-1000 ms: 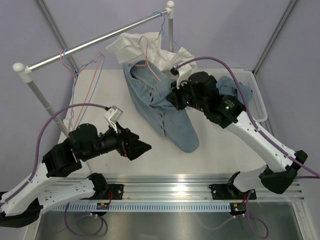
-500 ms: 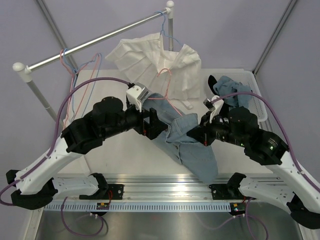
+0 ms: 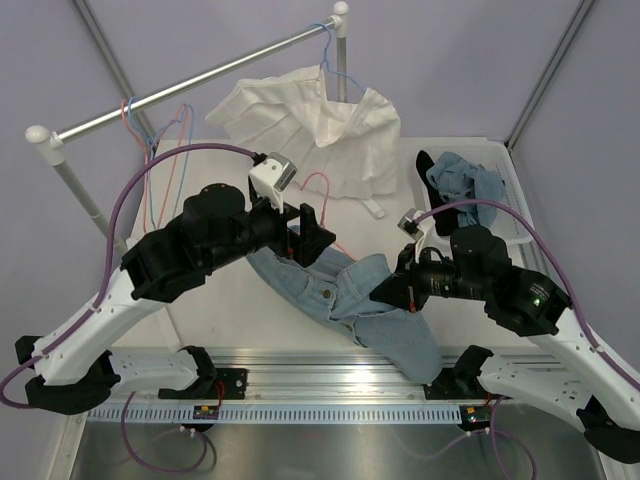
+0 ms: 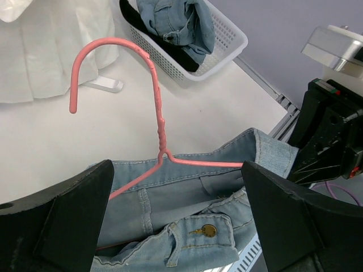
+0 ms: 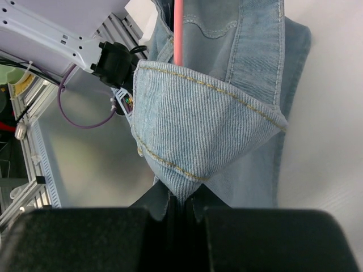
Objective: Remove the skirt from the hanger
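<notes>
The pink hanger [image 3: 318, 186] is held up above the table with its arms inside the waistband of a blue denim garment [image 3: 385, 325]. It also shows in the left wrist view [image 4: 156, 102]. My left gripper [image 3: 312, 236] is open, its fingers [image 4: 68, 221] wide on either side of the denim waistband [image 4: 187, 192] and hanger neck. My right gripper [image 3: 388, 290] is shut on a fold of the denim [image 5: 198, 130], with the pink hanger bar [image 5: 178, 34] above it. A piece of black fabric [image 3: 424, 166], a skirt as far as I can tell, lies in the basket [image 4: 229, 39] under other denim, mostly hidden.
A white skirt [image 3: 310, 120] hangs from a light-blue hanger on the metal rail [image 3: 180, 95]. More wire hangers [image 3: 150, 140] hang at the rail's left. The white basket [image 3: 515, 225] stands at the right. The aluminium frame [image 3: 330, 375] runs along the near edge.
The left arm swung from the near left to the middle over the hanger. The right arm pulled back toward the near right, dragging the denim and pink hanger along above the table.
</notes>
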Robot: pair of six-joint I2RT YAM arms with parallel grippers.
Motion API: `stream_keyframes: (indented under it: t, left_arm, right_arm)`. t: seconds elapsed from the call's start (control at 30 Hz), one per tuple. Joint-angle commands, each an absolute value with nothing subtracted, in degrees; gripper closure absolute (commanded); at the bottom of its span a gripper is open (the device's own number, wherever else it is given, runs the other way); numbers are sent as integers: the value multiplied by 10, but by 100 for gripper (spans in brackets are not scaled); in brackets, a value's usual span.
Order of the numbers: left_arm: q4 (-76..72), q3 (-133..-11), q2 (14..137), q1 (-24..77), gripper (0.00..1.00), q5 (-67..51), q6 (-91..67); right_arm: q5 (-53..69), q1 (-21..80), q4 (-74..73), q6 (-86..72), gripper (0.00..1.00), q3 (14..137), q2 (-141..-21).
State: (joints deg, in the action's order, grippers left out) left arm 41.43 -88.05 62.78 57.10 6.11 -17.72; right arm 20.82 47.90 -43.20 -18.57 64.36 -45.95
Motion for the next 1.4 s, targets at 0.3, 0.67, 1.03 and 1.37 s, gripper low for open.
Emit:
stream_keyframes:
  t: [0.3, 0.67, 1.03, 1.37]
  left_arm:
    - [365, -904, 682, 570, 13, 73, -167]
    - [354, -902, 706, 570, 100, 88, -178]
    - [394, -988, 709, 570, 100, 116, -178]
    - [431, -1049, 692, 570, 100, 115, -173]
  right_arm:
    - [262, 483, -388, -198, 100, 671, -432]
    - [224, 483, -397, -203, 100, 676, -416]
    - [111, 483, -416, -221, 1, 620, -370]
    - [118, 483, -448, -207, 0, 595, -337]
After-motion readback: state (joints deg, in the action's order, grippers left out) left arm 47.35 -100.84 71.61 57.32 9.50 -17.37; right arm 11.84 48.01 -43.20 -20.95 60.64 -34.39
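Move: The pink hanger's neck, hook upward, stands just off the open left fingers: about 3 cm ahead, 4 cm to the right and 3 cm lower. The denim skirt's waistband middle hangs some 4 cm back, 5 cm to the right and 10 cm below that hand; the white garment on the rack is roughly 25 cm straight ahead at similar height. From the right hand, still pinching the waistband's right end, the neck lies about 10 cm ahead, 10 cm left and 5 cm up. Rightward, forward and down, some 5 cm in all, the left hand brings its open fingers round the hanger's neck and shuts on it; the right hand meanwhile keeps its pinch on the waistband, nearly still. Only then do the right fingers open wide and back off about 3 cm to the right, turning slightly clockwise, while the left lifts the hanger some 5 cm, drifting left. ##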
